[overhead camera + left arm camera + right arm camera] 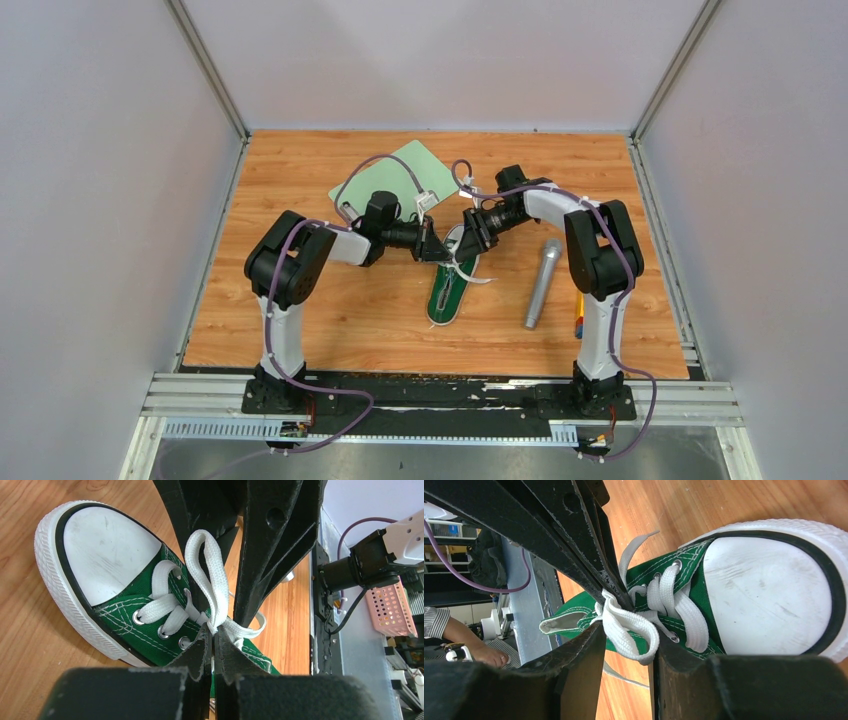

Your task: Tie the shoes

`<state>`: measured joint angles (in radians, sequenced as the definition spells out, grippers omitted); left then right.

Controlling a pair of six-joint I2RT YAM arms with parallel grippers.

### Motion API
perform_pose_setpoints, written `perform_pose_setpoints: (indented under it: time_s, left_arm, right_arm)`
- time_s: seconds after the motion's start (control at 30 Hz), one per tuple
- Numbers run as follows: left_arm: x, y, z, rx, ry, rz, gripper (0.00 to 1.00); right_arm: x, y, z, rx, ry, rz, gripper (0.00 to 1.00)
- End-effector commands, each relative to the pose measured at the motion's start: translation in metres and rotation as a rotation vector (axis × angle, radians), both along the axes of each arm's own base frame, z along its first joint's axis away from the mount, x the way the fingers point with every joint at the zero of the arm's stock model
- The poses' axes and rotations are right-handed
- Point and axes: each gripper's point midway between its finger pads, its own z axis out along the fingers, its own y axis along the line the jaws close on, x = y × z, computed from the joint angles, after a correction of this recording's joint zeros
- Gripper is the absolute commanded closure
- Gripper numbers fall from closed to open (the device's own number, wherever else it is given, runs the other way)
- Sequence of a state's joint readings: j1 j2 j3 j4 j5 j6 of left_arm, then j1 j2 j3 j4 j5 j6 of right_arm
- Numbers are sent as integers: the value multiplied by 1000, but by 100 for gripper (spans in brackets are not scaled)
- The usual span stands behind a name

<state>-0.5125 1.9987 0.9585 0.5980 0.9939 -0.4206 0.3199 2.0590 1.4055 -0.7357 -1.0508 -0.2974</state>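
The green sneaker (445,296) with a white toe cap lies mid-table, toe pointing away from the arm bases. Both grippers meet over its laces. My left gripper (216,633) is shut on the white lace at the base of an upright loop (202,565). In the right wrist view that loop (636,630) hangs between the spread jaws of my right gripper (629,647), touching one finger (674,665), with wood showing through the gap. From above, the left gripper (438,250) and right gripper (468,236) almost touch. A loose lace end (634,547) trails on the wood.
A grey microphone (541,283) lies right of the shoe. A pale green board (395,178) sits behind it. A pink basket (392,607) and a person's foot (484,655) show beyond the table edge. Grey walls enclose the table.
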Motion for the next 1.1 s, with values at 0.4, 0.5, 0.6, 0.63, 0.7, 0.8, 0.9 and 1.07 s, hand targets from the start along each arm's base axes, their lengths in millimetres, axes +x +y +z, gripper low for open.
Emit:
perform_pose_setpoints:
  time_s: [0.4, 0.5, 0.6, 0.63, 0.7, 0.8, 0.9, 1.07]
  left_arm:
    - [-3, -4, 34, -60, -54, -44, 100]
    - [-3, -3, 34, -57, -52, -40, 99]
    - [-2, -2, 34, -40, -50, -30, 86]
    - [-1, 0, 35, -30, -43, -23, 78]
    - [0, 5, 37, -9, -40, -17, 68]
    - [-1, 13, 40, 12, -45, -29, 61]
    - [-5, 19, 46, 31, -22, -39, 54]
    - [6, 16, 53, 39, 21, 7, 50]
  right_arm:
    - [0, 13, -2, 44, 1, 37, 81]
    - [0, 13, 1, 47, -9, 39, 91]
    - [0, 10, 6, 34, -33, 34, 95]
    - [1, 9, 8, 24, -45, 29, 96]
    - [2, 5, 9, -7, -73, 19, 98]
    - [5, -1, 11, -51, -122, 3, 99]
    - [11, -6, 10, -91, -151, -19, 100]
    - [17, -8, 10, -116, -181, -42, 100]
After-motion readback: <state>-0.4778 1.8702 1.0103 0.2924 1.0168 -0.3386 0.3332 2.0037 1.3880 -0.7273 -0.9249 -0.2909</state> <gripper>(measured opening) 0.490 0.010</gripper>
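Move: The lace loop stands between the right hand's half-open fingers, about 1 cm to the left of its hand point and level with it. From the left hand, whose fingers still pinch the base of the loop, the loop lies about 1 cm right and 1 cm up. From the right hand, the shoe's toe cap is roughly 5 cm ahead and 4 cm lower; the loose lace tail is some 4 cm back, 5 cm right and 4 cm lower. Easing less than 1 cm back and to its left, the right hand shuts its part-open fingers on the loop while the left keeps its pinch at the base. The left fingers then open about halfway, letting go, and that hand rises some 3 cm and backs nearly 2 cm left off the laces. The right, keeping its hold, shifts about 1.5 cm right and 1 cm forward with a slight tilt. ##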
